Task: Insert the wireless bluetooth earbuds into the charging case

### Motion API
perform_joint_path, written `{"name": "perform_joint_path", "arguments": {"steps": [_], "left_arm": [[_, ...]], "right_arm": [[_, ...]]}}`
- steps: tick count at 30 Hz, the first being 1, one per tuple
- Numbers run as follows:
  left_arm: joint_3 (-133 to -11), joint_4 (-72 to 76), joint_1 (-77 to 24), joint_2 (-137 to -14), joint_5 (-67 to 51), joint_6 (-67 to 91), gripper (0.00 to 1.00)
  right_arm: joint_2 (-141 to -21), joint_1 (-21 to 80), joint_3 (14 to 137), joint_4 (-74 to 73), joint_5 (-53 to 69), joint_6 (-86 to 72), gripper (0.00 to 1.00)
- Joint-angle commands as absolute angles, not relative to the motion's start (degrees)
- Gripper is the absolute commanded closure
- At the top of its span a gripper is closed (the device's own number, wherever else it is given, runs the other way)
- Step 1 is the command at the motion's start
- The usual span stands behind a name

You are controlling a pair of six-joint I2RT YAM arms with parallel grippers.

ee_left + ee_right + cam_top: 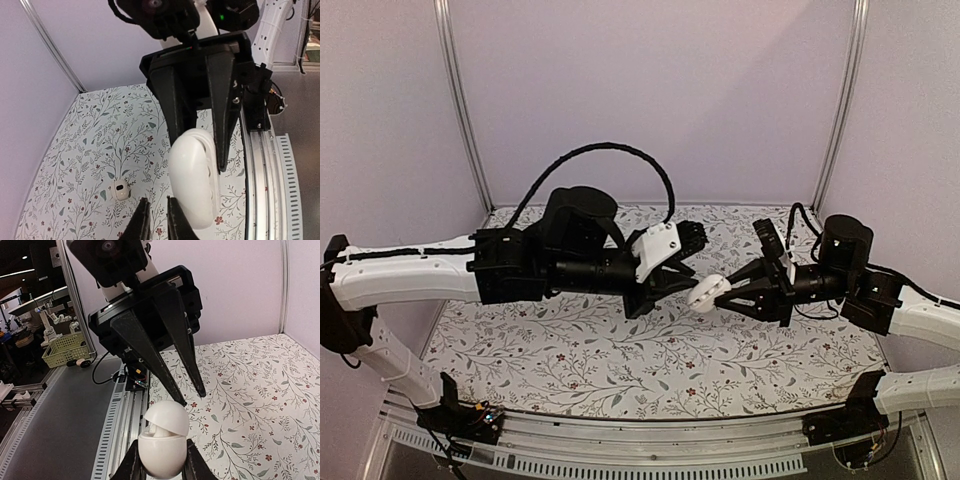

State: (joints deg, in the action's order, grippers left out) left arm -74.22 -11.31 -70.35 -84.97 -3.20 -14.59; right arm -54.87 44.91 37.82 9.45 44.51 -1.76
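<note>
The white charging case (pixel 161 456) hangs in the air over the table, with my right gripper (pixel 161 465) shut on its lower half. Its lid (pixel 168 417) stands partly raised, and a white earbud (pixel 161 427) shows in the gap. From the left, my left gripper (pixel 158 222) points at the case (pixel 192 180). Its jaws are nearly together and hold nothing, and its fingertips (pixel 181 401) are just above the lid. Another small white earbud with a dark spot (pixel 120 190) lies on the floral tablecloth. In the top view both grippers meet at the case (pixel 704 292).
The floral tablecloth (pixel 570 350) covers the table. Pale walls and metal posts (pixel 460 110) close in the back and sides. An aluminium rail (pixel 260 165) runs along the near edge.
</note>
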Motion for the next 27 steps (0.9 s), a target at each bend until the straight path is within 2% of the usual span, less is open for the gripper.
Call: {"name": "perform_joint_path", "arguments": {"steps": [1, 7, 14, 18, 27], "left_arm": [[-73.2, -10.1, -71.7, -83.6, -1.0, -14.1, 0.84], [-69.3, -6.4, -68.5, -78.6, -4.8, -10.4, 0.68], [-66.9, -5.1, -67.1, -75.7, -14.3, -9.6, 0.57], [-68.5, -5.7, -67.3, -77.8, -16.2, -9.9, 0.58], [-72.7, -8.1, -68.1, -82.3, -9.5, -10.8, 0.59]], "right_arm": [[-55.1, 44.7, 39.2, 11.2, 42.6, -2.6, 1.00], [-55.3, 44.7, 39.5, 10.8, 42.4, -2.3, 1.00], [-55.5, 44.7, 39.8, 10.3, 41.8, -2.0, 1.00], [-55.6, 44.7, 40.0, 10.4, 42.1, -1.8, 1.00], [-55.7, 44.7, 40.1, 10.6, 45.6, -1.0, 1.00]]}}
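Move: The open charging case, held in the right gripper, lies about 4 cm to the right of the left gripper's nearly shut, empty fingers, some 2 cm back and 2 cm lower. The right gripper's finger pads stand about 6 cm to the right, 2 cm back and 2 cm below the left hand. From the right hand, the case's middle is roughly 2 cm to its left, level with it both in reach and in height. Back the left gripper off from the case, going left and up about 3 cm each and slightly back, while opening its fingers from nearly shut to a little under half wide. Tilt its fingertips up by some 8 degrees, then ease right and down again by 2 cm or less, fingers still open. Keep the right gripper almost still, holding the case. ##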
